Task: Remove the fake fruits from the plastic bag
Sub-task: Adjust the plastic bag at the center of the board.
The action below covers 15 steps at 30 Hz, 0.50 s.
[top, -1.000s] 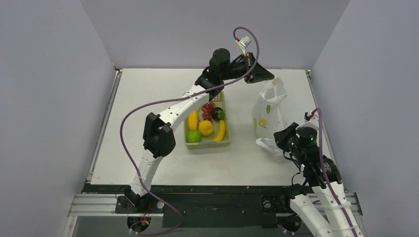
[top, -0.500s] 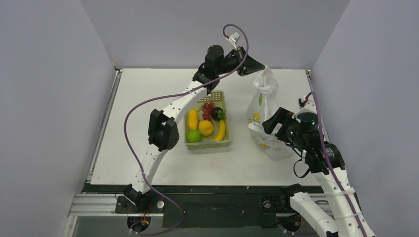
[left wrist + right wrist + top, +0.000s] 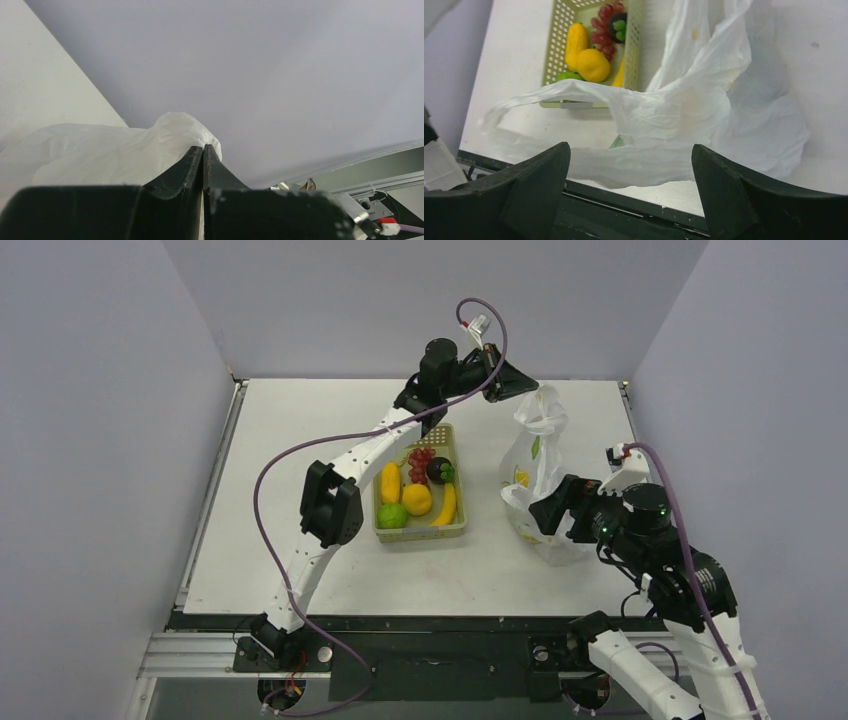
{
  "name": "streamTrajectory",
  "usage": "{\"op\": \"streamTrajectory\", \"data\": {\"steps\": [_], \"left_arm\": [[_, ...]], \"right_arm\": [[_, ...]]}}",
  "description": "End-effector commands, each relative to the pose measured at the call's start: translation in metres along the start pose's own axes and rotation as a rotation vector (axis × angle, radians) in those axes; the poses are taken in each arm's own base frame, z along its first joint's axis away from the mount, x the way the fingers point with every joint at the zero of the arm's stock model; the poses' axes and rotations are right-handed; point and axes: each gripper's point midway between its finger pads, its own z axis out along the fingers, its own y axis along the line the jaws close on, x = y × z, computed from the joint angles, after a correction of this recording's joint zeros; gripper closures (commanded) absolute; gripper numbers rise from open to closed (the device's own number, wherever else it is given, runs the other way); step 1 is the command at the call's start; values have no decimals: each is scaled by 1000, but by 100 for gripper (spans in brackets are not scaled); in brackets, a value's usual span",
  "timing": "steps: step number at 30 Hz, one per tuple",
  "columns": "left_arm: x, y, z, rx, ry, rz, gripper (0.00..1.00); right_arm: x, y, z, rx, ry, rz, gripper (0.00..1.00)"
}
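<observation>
The white plastic bag [image 3: 540, 465] hangs from its top in my left gripper [image 3: 527, 392], which is shut on it at the back of the table. In the left wrist view the left gripper [image 3: 203, 147] pinches bag [image 3: 100, 150] film between closed jaws. My right gripper [image 3: 548, 518] stands wide open at the bag's lower part; in its wrist view the right gripper [image 3: 630, 148] has a loose fold of bag [image 3: 704, 100] between its spread fingers, ungripped. Fake fruits lie in the basket: a maroon one [image 3: 440, 470] and a green one [image 3: 392, 516]. Yellow and green patches show on the bag.
The yellow-green slotted basket [image 3: 460, 530] sits mid-table left of the bag, also holding a banana [image 3: 447, 506], an orange fruit [image 3: 417, 499] and grapes [image 3: 420, 460]. The left arm's purple cable [image 3: 300, 455] loops over the table. Grey walls close in on three sides.
My right gripper has opened and let go of the bag's lower part, lifting up and back slightly. The left gripper keeps its hold; the bag now hangs longer.
</observation>
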Motion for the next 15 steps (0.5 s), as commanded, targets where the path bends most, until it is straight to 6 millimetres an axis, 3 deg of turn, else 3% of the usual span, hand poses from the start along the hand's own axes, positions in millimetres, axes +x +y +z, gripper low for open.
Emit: {"op": "streamTrajectory", "data": {"steps": [1,4,9,13,14,15], "left_arm": [[-10,-55,-8,93,-33,85,100],[-9,-54,-7,90,-33,84,100],[-10,-50,-6,83,-35,78,100],[-10,-49,-5,82,-36,73,100],[-10,-49,-5,83,-34,73,100],[-9,-49,-5,82,-33,72,100]], "right_arm": [[-22,30,-18,-137,-52,-126,13],[-31,39,-19,-156,-85,-191,11],[-28,78,-21,-267,-74,-298,10],[-36,61,-2,30,-96,-423,9],[-51,54,-8,134,-177,-422,9],[-49,51,-3,190,-170,-462,12]]}}
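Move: The loose near handle of the plastic bag hangs about 7 cm ahead of my open right fingers, some 6 cm to their left and 7 cm lower. The bag's body hangs about 8 cm ahead, 5 cm to the right and 18 cm below; the fruit basket stands roughly 20 cm ahead, 25 cm left and 25 cm down. From my left hand, which already pinches the bag's top, that handle lies about 18 cm back, 5 cm left and 13 cm down. I lift my right hand first and then sweep it to the left past the bag's loose near handle, about 6.5 cm left and 4.5 cm up, with a small drift back. The wrist turns some 20 degrees counter-clockwise and the fingertips tip up about 10, jaws staying wide open. My left hand stays put, keeping its pinch on the bag's top. ##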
